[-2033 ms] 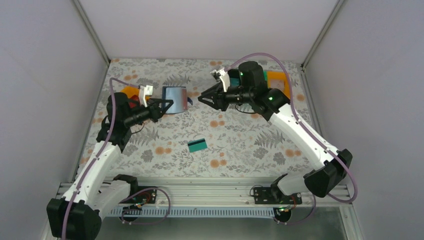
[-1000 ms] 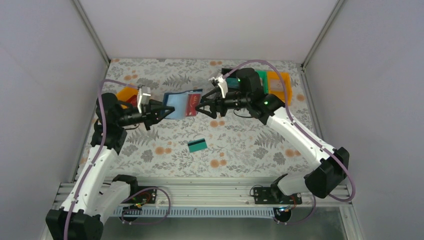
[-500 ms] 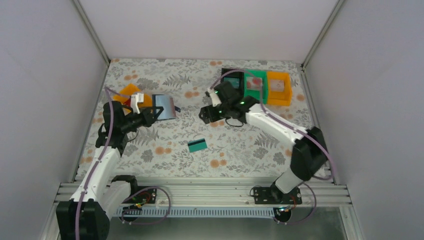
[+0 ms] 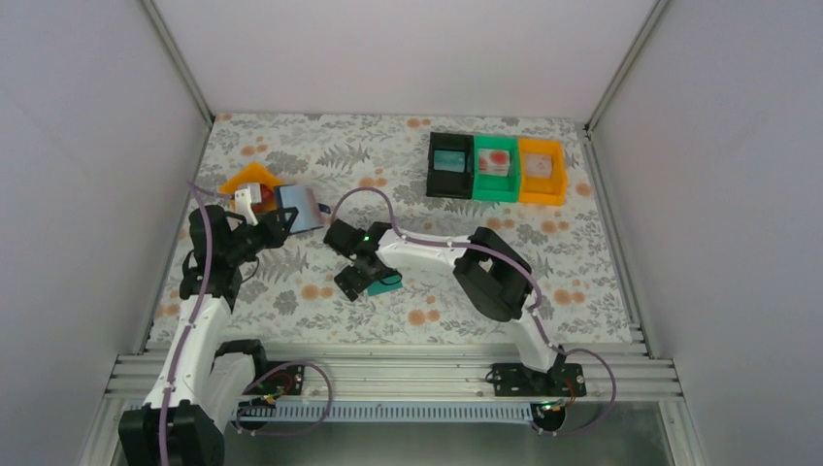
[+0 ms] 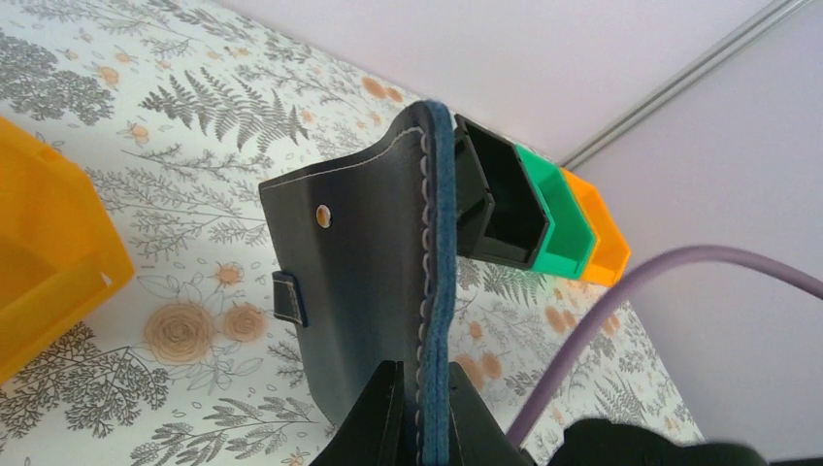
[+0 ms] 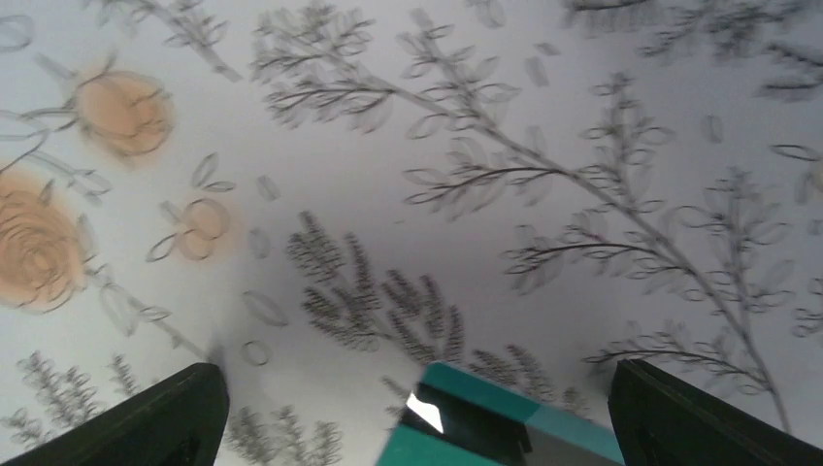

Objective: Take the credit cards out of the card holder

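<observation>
The card holder point(image 5: 369, 243) is a navy-blue wallet held edge-on above the table, with my left gripper point(image 5: 424, 388) shut on its lower edge. In the top view the card holder point(image 4: 301, 207) hangs at the left, just past the left gripper point(image 4: 279, 221). One teal credit card point(image 4: 388, 282) with a dark stripe lies flat on the floral table. My right gripper point(image 4: 356, 280) hovers low over its left end. In the right wrist view the right gripper point(image 6: 417, 379) is open wide, and the teal credit card point(image 6: 485, 432) lies between the fingers, touching neither.
Black point(image 4: 432, 165), green point(image 4: 496, 142) and orange point(image 4: 541, 144) bins stand in a row at the back right. Another orange bin point(image 4: 250, 179) sits behind the left gripper and shows in the left wrist view as the orange bin point(image 5: 49, 262). The right arm's cable loops across the table's middle.
The right arm has swung from the table's middle down and left to the teal card, and its jaws have spread wider. The left gripper has drawn the card holder back to the left.
</observation>
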`<control>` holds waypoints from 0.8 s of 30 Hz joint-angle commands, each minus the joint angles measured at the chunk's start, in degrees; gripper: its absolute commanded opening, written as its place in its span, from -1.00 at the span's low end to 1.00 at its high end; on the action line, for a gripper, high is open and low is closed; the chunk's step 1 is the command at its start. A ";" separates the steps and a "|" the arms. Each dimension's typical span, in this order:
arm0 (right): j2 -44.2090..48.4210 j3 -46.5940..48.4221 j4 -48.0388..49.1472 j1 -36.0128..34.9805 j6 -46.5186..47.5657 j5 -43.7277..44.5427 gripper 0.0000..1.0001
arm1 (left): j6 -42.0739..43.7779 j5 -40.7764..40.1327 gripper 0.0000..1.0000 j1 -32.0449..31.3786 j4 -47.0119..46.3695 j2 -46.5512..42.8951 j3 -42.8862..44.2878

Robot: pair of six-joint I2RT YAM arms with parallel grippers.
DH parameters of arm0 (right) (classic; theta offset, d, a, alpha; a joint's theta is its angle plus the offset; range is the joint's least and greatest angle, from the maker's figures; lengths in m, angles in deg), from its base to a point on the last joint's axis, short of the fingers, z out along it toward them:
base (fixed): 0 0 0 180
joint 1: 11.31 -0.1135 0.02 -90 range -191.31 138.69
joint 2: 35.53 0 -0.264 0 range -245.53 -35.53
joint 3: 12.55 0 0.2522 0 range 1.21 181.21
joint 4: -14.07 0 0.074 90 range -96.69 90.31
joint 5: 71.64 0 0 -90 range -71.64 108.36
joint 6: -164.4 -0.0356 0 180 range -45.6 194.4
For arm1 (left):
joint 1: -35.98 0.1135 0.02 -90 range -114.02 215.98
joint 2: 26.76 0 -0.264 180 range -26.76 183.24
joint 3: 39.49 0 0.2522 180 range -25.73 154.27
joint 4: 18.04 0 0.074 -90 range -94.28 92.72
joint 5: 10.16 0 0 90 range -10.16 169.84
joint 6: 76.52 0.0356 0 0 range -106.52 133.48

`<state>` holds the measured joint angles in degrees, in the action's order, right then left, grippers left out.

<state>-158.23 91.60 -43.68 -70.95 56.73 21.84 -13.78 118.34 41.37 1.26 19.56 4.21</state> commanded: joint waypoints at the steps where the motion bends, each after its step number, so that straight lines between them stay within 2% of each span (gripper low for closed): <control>1: -3.56 2.29 -5.75 -2.37 -2.13 3.42 0.99 | 0.44 -0.44 -0.95 0.76 -1.29 -0.79 -0.22; 15: 0.70 -7.77 -11.13 -2.68 -5.55 10.53 0.96 | -0.79 0.52 -0.95 0.90 -4.14 0.26 -1.45; 20: 5.21 -14.90 -7.58 1.70 -6.50 10.45 0.96 | -0.42 0.36 -0.95 0.94 -4.29 -0.14 -1.60; 24: 6.68 -16.45 -3.99 7.79 -4.50 7.84 0.92 | -0.61 0.48 -0.95 0.99 -4.40 -0.27 -1.84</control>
<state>-149.66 79.16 -46.02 -69.29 50.66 26.94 -14.20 117.99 41.98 -0.47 20.17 2.85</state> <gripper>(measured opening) 0.968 0.061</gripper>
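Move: The green card I go for lies flat on the table, about 6 cm to my right hand's right, level with it fore and aft and some 2 cm below. The card holder in my left hand is roughly 8 cm ahead, 13 cm left and 19 cm above; the black box stands about 27 cm ahead and 20 cm right, at about my height. From my left hand the card is some 22 cm right, 5 cm back and 21 cm below. Skimming level just above the table with my fingers kept wide open, I ease my right hand back about 2 cm, then sweep it right some 8 cm until it comes over the card, picking up speed. On the way I turn it about 10 degrees clockwise, lining the finger gap up with the card's long side. My left hand stays put and keeps its grip on the card holder. ##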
